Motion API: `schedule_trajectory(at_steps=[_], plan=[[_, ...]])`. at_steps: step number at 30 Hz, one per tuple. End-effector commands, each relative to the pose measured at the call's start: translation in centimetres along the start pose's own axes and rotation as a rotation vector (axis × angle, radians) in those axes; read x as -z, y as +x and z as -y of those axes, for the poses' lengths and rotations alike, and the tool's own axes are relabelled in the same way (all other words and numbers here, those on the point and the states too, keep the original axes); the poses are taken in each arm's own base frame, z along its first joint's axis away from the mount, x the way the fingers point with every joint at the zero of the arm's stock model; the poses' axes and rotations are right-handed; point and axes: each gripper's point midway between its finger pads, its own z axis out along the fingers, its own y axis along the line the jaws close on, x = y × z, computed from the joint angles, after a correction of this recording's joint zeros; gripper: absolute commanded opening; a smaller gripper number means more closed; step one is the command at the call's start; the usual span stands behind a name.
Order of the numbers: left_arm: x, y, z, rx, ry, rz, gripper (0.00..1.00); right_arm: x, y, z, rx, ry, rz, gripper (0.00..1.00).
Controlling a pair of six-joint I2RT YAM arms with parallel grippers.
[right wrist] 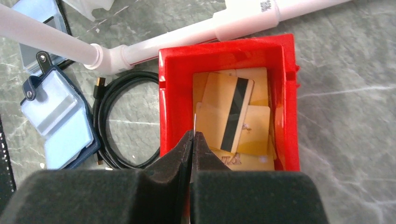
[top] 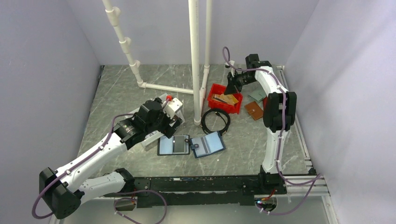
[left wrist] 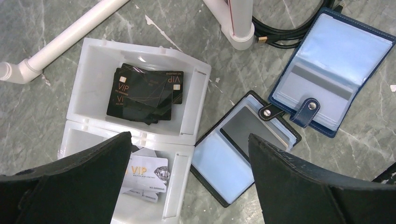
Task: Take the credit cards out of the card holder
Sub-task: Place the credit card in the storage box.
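Note:
The navy card holder (top: 208, 143) (left wrist: 327, 60) (right wrist: 56, 116) lies open on the table with its light-blue sleeves up and its snap tab undone. Several gold credit cards (right wrist: 254, 126) lie in a red bin (right wrist: 224, 44) (top: 219, 103); one (right wrist: 224, 107) shows a black stripe. My right gripper (right wrist: 193, 133) (top: 232, 86) hangs over the bin's left side, shut. A thin pale card edge sticks out from between its tips. My left gripper (left wrist: 189, 137) (top: 168, 122) is wide open and empty above the seam between a white box and a black-edged folio (left wrist: 243, 154).
The open white box (left wrist: 93, 60) holds black VIP cards (left wrist: 144, 93) in one half and white VIP cards (left wrist: 144, 172) in the other. A coiled black cable (right wrist: 126, 121) lies between the bin and the holder. White pipe legs (right wrist: 187, 37) stand behind. A brown wallet (top: 253, 110) lies right of the bin.

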Motion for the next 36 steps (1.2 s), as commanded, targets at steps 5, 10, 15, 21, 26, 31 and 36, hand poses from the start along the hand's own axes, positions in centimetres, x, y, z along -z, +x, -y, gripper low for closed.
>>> schedule_trajectory(at_steps=[5,10,15,21,26,31,36], plan=[[0.5,-0.9,-0.1,-0.008,0.008,0.044,0.99,-2.1,0.3,-0.7,-0.022,-0.060,-0.058,0.00],[0.6,-1.0,-0.1,-0.010,0.011,0.047,0.99,-3.1,1.1,-0.4,-0.051,-0.049,-0.101,0.00],[0.6,-0.9,-0.1,-0.010,0.009,0.047,1.00,-3.5,1.6,-0.1,-0.074,-0.042,-0.117,0.00],[0.6,-1.0,0.0,-0.012,0.018,0.052,0.99,-4.1,2.2,0.0,-0.087,-0.043,-0.139,0.00],[0.7,-1.0,0.0,-0.012,0.016,0.052,0.99,-4.6,2.5,-0.1,-0.089,-0.040,-0.155,0.00],[0.7,-0.9,0.0,-0.012,0.016,0.051,0.99,-4.8,2.4,0.3,-0.089,-0.018,-0.165,0.00],[0.7,-0.9,0.0,-0.012,0.016,0.050,0.99,-4.8,2.7,0.7,-0.099,0.006,-0.178,0.00]])
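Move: My right hand still holds a gold credit card edge-on over the red storage box, whose middle lies about 9 cm below me, some 2 cm to the left and 1 cm back. From this hand, the black cable coil is roughly 11 cm back and 6 cm left, and the brown card holder 7 cm back and 12 cm right. The box is some 12 cm ahead of my idle left hand, 21 cm to its right and well below. I lower my right hand about 6 cm towards the gold cards in the red box, drifting some 2 cm left early on and about 1 cm back, quick at first and then slowing to a creep. The fingers tip roughly 10 degrees more steeply down and stay shut, keeping their pinch on the card; whether its edge touches the pile can't be seen. ##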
